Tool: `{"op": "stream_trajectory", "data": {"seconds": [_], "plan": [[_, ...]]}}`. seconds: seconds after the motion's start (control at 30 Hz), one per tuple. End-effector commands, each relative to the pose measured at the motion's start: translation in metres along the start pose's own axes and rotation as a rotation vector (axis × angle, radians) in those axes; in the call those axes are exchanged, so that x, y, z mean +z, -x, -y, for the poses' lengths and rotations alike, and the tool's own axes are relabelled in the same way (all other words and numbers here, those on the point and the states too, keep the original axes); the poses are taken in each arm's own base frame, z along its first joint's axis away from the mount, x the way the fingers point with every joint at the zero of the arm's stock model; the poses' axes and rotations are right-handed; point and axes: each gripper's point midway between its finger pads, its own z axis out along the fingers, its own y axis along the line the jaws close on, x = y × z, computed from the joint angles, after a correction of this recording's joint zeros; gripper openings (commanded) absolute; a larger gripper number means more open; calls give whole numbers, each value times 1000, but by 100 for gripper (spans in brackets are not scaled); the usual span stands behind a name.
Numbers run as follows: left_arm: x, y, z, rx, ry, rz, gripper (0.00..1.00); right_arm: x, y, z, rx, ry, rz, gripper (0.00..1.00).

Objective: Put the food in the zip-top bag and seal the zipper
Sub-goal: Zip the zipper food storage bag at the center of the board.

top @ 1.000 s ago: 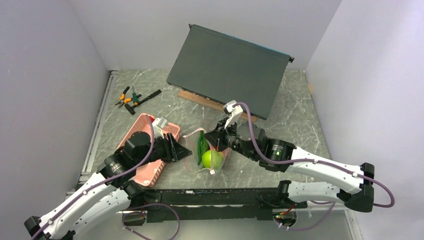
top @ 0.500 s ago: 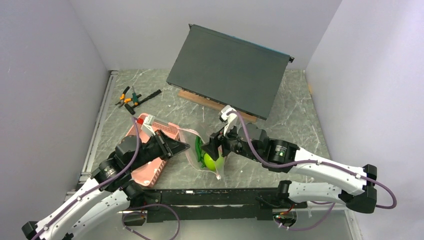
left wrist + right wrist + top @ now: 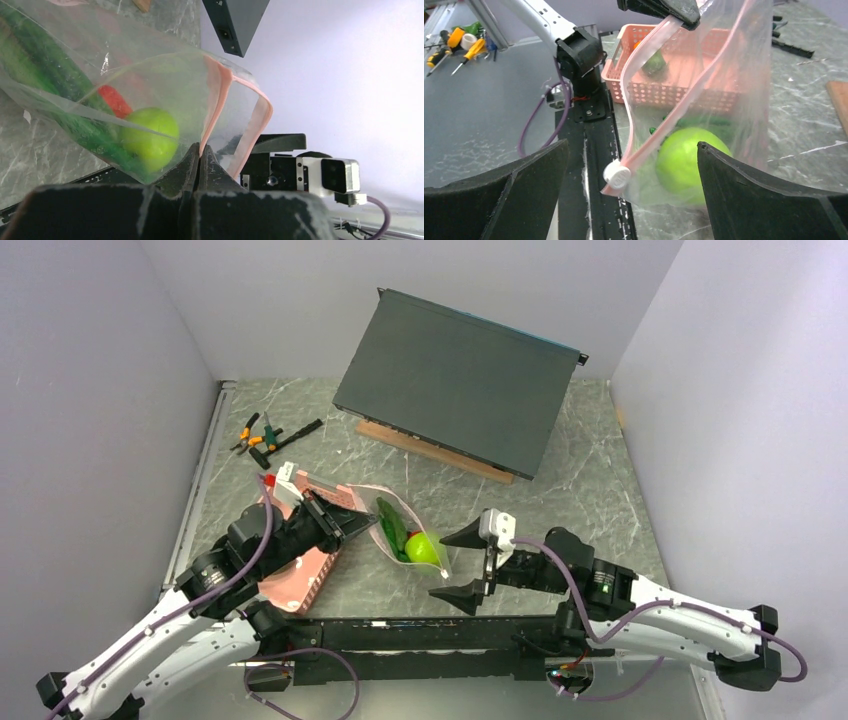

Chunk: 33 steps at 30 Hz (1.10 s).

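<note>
The clear zip-top bag [image 3: 405, 535] hangs open just right of the pink basket [image 3: 300, 575]. Inside it are a bright green apple [image 3: 422, 548], a long green pepper [image 3: 392, 528] and a red piece [image 3: 115, 100]. My left gripper [image 3: 345, 525] is shut on the pink zipper [image 3: 220, 90] partway along one side of the mouth, holding the bag up. My right gripper [image 3: 442, 565] stands wide open just right of the bag, touching nothing. In the right wrist view the apple [image 3: 689, 160] and the white slider [image 3: 617, 175] on the zipper [image 3: 644, 65] lie between its spread fingers.
The basket [image 3: 674, 75] still holds a green piece [image 3: 655, 62]. A large dark panel [image 3: 460, 380] leans on a wooden strip [image 3: 430, 448] at the back. Orange-handled pliers [image 3: 255, 435] lie at the back left. The arms' black base rail [image 3: 420, 635] runs along the near edge.
My right gripper let go of the bag, opened wide and drew back to the near right. My left gripper shut on the zipper edge and lifted it.
</note>
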Motion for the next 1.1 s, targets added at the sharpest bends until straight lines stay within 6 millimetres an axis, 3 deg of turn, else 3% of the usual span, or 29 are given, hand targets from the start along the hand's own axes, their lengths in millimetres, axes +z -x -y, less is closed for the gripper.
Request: {"op": "stream_trajectory", "data": {"seconds": [0.0,0.1,0.3,0.47,0.6,0.7,0.73,0.8,0.87,0.93,1.07], "plan": [[-5,14,17,-117,-30,68,0,-3,26,17,-91,-116,165,100],[-3,16,16,-152,-18,80,0,0,23,25,-148,-203,170,99],[-2,21,21,-174,-15,102,0,9,9,48,-291,-431,144,75],[-3,18,11,-170,44,93,0,10,26,54,-282,-493,196,36],[-10,17,-4,-154,82,103,0,10,26,52,-298,-479,168,6],[-19,15,6,-14,-20,87,2,8,30,50,-290,-461,154,0],[-24,12,17,97,-90,72,9,6,33,47,-291,-443,160,0],[-39,9,41,311,-198,47,44,4,35,42,-302,-402,158,0],[-54,7,54,527,-213,5,66,1,39,38,-289,-377,149,0],[-65,9,73,740,-226,-34,73,0,43,31,-265,-338,147,0],[-47,-10,87,1125,-327,-213,86,0,38,20,-226,-272,118,0]]}}
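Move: The bag's slider end already stands between the right hand's open fingers, level with the hand point and barely 1 cm back of it. The green apple in the bag lies about 6 cm ahead, 4 cm left and 5 cm below that hand, and the cucumber about 11 cm ahead, 11 cm left and 6 cm below it. From the left hand, still pinching the zipper's other end, the slider is some 12 cm right, 6 cm back and 7 cm lower. Forward about 5 cm goes the right hand with a shallow dip, its left-pointing fingers swinging clockwise towards forward as they roll, and it pinches the zipper end at the slider, then lifts it a few centimetres, easing slightly back. The left hand keeps its pinch almost still, then opens wide, lets go of the other end and pulls up about 9 cm and back, fingers tipping up. ##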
